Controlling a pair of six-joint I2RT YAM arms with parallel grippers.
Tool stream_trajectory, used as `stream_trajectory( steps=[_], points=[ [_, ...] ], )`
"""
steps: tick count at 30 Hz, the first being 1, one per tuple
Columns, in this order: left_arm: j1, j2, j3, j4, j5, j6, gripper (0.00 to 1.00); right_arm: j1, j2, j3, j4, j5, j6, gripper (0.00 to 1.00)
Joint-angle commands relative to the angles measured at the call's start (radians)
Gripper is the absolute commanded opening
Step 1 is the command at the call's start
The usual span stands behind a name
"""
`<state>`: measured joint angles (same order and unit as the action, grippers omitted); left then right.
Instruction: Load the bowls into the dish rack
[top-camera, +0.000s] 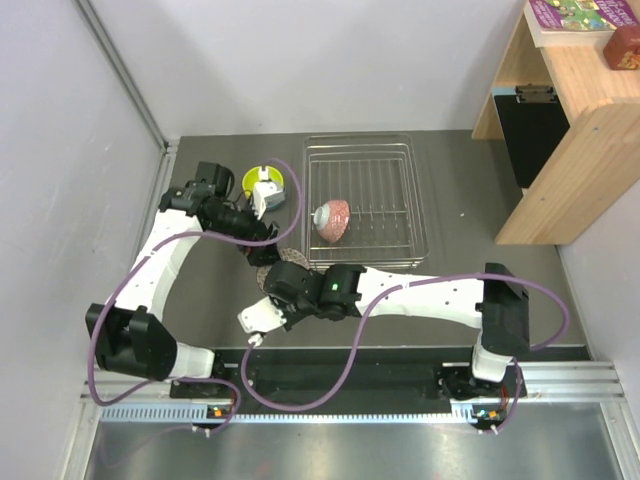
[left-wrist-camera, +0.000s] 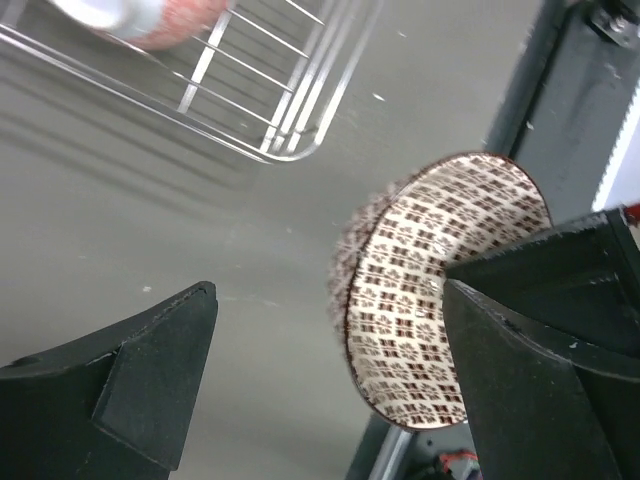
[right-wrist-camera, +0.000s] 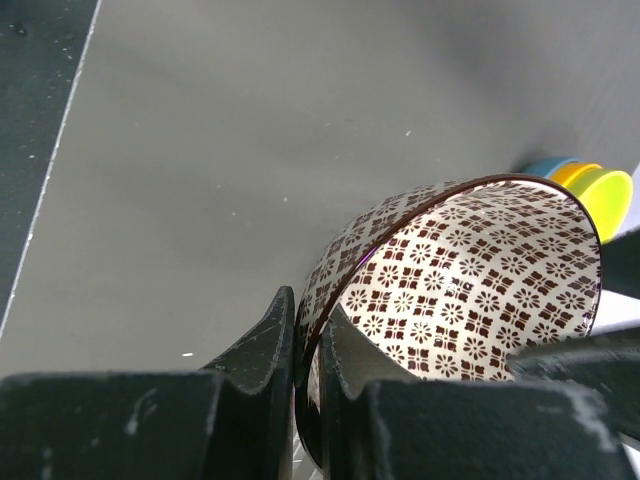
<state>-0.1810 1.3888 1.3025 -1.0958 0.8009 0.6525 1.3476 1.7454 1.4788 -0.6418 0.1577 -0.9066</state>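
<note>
A white bowl with a brownish pattern (right-wrist-camera: 470, 290) stands on edge over the grey table, and my right gripper (right-wrist-camera: 308, 312) is shut on its rim. In the left wrist view the same bowl (left-wrist-camera: 420, 300) lies between the wide-open jaws of my left gripper (left-wrist-camera: 328, 290), close to the right finger (left-wrist-camera: 540, 340); contact cannot be told. From above only a sliver of this bowl (top-camera: 288, 253) shows between the two wrists. The dish rack (top-camera: 420, 200) holds a pinkish-red patterned bowl (top-camera: 332, 220) tilted on its side. A lime-yellow bowl (top-camera: 250, 180) sits left of the rack, stacked on orange and blue ones (right-wrist-camera: 560, 170).
A wooden shelf (top-camera: 570, 120) with a black panel (top-camera: 540, 135) stands at the right, beyond the rack. A black base strip (top-camera: 400, 372) runs along the near edge. A grey wall closes the left side. The rack's corner wires (left-wrist-camera: 290, 140) lie just beyond the left fingers.
</note>
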Motion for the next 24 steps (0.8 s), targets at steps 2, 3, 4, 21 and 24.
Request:
stream_trajectory(
  steps=[2, 3, 4, 21, 24],
  points=[
    [0.003, -0.089, 0.003, 0.206, -0.023, -0.151, 0.99, 0.012, -0.009, 0.005, 0.014, -0.040, 0.026, 0.00],
    [0.003, -0.094, 0.007, 0.211, -0.032, -0.157, 0.99, 0.010, -0.007, 0.005, 0.011, -0.059, 0.029, 0.00],
    [0.003, -0.105, 0.014, 0.217, -0.037, -0.157, 0.99, 0.010, -0.003, 0.003, 0.002, -0.070, 0.035, 0.00],
    [0.040, -0.347, -0.140, 0.577, -0.437, -0.387, 0.99, -0.030, -0.040, 0.046, -0.096, -0.417, 0.109, 0.00],
    [0.109, -0.327, -0.149, 0.619, -0.493, -0.436, 0.99, -0.076, -0.076, 0.057, -0.099, -0.510, 0.140, 0.00]
  ],
)
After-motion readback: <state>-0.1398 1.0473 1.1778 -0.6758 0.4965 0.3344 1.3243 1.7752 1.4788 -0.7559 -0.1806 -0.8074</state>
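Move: Some 19 cm ahead of the left hand, 3 cm to its left and 15 cm lower stands the yellow bowl stack; the patterned bowl's middle is 3 cm back, 4 cm right and 4 cm below. The right hand holds that bowl by its rim, its middle about 5 cm ahead; from this hand the dish rack's middle is roughly 26 cm ahead, 19 cm right and 13 cm down, the red bowl 21 cm ahead, 10 cm right, 11 cm down. Backing off with its fingers already wide open, the left hand rises about 8 cm clear of the patterned bowl, then also swings forward and left, its fingers turning from rightward to forward-right. Keeping its pinch on the rim, the right hand draws the bowl back about 5 cm and lower, away from the rack, swinging its fingertips back some 20 degrees. ##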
